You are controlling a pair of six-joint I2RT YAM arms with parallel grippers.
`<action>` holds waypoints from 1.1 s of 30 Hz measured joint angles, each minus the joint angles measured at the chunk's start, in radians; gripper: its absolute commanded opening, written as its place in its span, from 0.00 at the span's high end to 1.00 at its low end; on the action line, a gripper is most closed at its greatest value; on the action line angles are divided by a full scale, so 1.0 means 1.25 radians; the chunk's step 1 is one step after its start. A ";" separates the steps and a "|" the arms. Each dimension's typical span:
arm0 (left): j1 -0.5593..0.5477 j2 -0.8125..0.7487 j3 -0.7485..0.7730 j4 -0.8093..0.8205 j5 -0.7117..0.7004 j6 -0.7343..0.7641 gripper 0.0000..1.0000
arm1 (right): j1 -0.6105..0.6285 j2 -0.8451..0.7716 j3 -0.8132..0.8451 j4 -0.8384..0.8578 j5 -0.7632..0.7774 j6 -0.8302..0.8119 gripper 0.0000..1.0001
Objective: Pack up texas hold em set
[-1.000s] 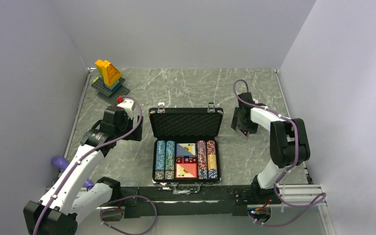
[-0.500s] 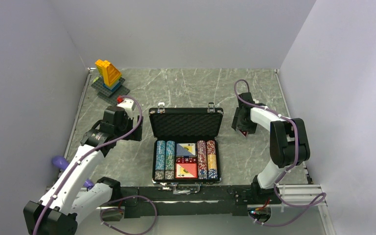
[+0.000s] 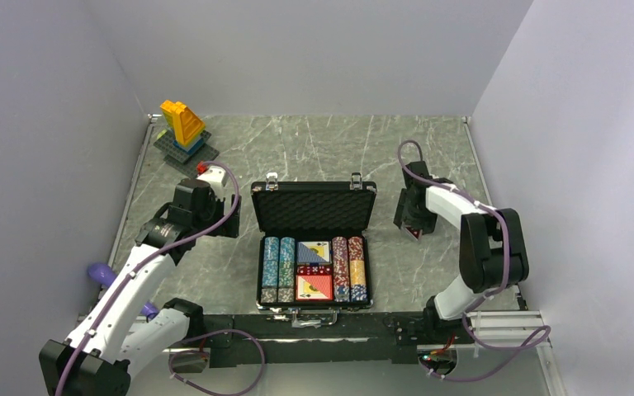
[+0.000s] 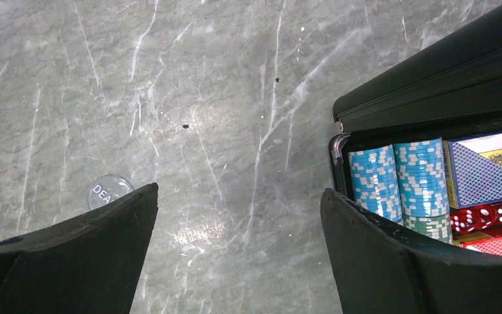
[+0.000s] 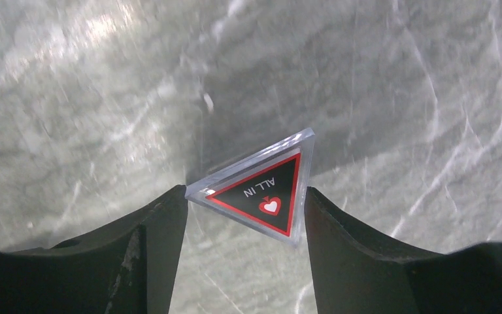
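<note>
The black case (image 3: 314, 209) of the texas hold em set lies open mid-table. Its lid stands up at the back, and rows of striped chips (image 3: 278, 257), two card decks (image 3: 314, 252) and red dice (image 3: 314, 270) fill the tray. To the right of the case, my right gripper (image 3: 413, 228) (image 5: 245, 196) is shut on a clear triangular "ALL IN" marker (image 5: 261, 186). The marker's corners touch both fingers. My left gripper (image 4: 238, 196) stands wide open over bare table left of the case (image 4: 431, 85). A clear round dealer button (image 4: 108, 190) lies beside its left finger.
A yellow-blue toy brick tower (image 3: 183, 128) stands at the back left corner. A purple object (image 3: 99, 274) lies at the table's left edge beside the left arm. White walls enclose the table on three sides.
The right gripper has closed in on the triangular marker and shifted slightly right and toward the near edge. The left arm has not moved.
</note>
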 measured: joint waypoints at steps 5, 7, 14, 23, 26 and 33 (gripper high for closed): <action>0.000 0.000 0.000 0.000 0.000 0.000 0.02 | 0.002 -0.080 -0.026 -0.059 -0.015 0.000 0.59; 0.002 0.000 0.000 0.000 0.000 0.000 0.02 | 0.009 -0.125 -0.034 -0.082 -0.023 0.001 0.59; 0.003 0.000 0.000 -0.001 0.000 -0.001 0.02 | 0.104 -0.253 -0.040 -0.148 -0.052 0.051 0.61; 0.007 0.000 0.000 -0.003 -0.001 -0.003 0.02 | 0.436 -0.298 -0.038 -0.187 -0.030 0.253 0.64; 0.008 0.000 0.000 -0.003 -0.001 -0.003 0.02 | 0.543 -0.291 -0.033 -0.176 -0.005 0.331 0.64; 0.008 -0.006 0.000 -0.006 -0.001 -0.003 0.02 | 0.627 -0.243 -0.014 -0.172 0.068 0.417 0.65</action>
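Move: The right hand holds the ALL IN button just over the table; the open case's middle, with the dice row, lies about 27 cm to its left and 12 cm back, a couple of centimetres higher. The case's outer red-and-yellow chip stack is 16 cm left and 12 cm back. The raised lid's middle is 27 cm left and 2 cm ahead, some 8 cm up. From the left hand the case is about 23 cm right, 10 cm back and 13 cm below. Still pinching the ALL IN button, the right hand swings left about 18 cm, back and up, shoving the case. ##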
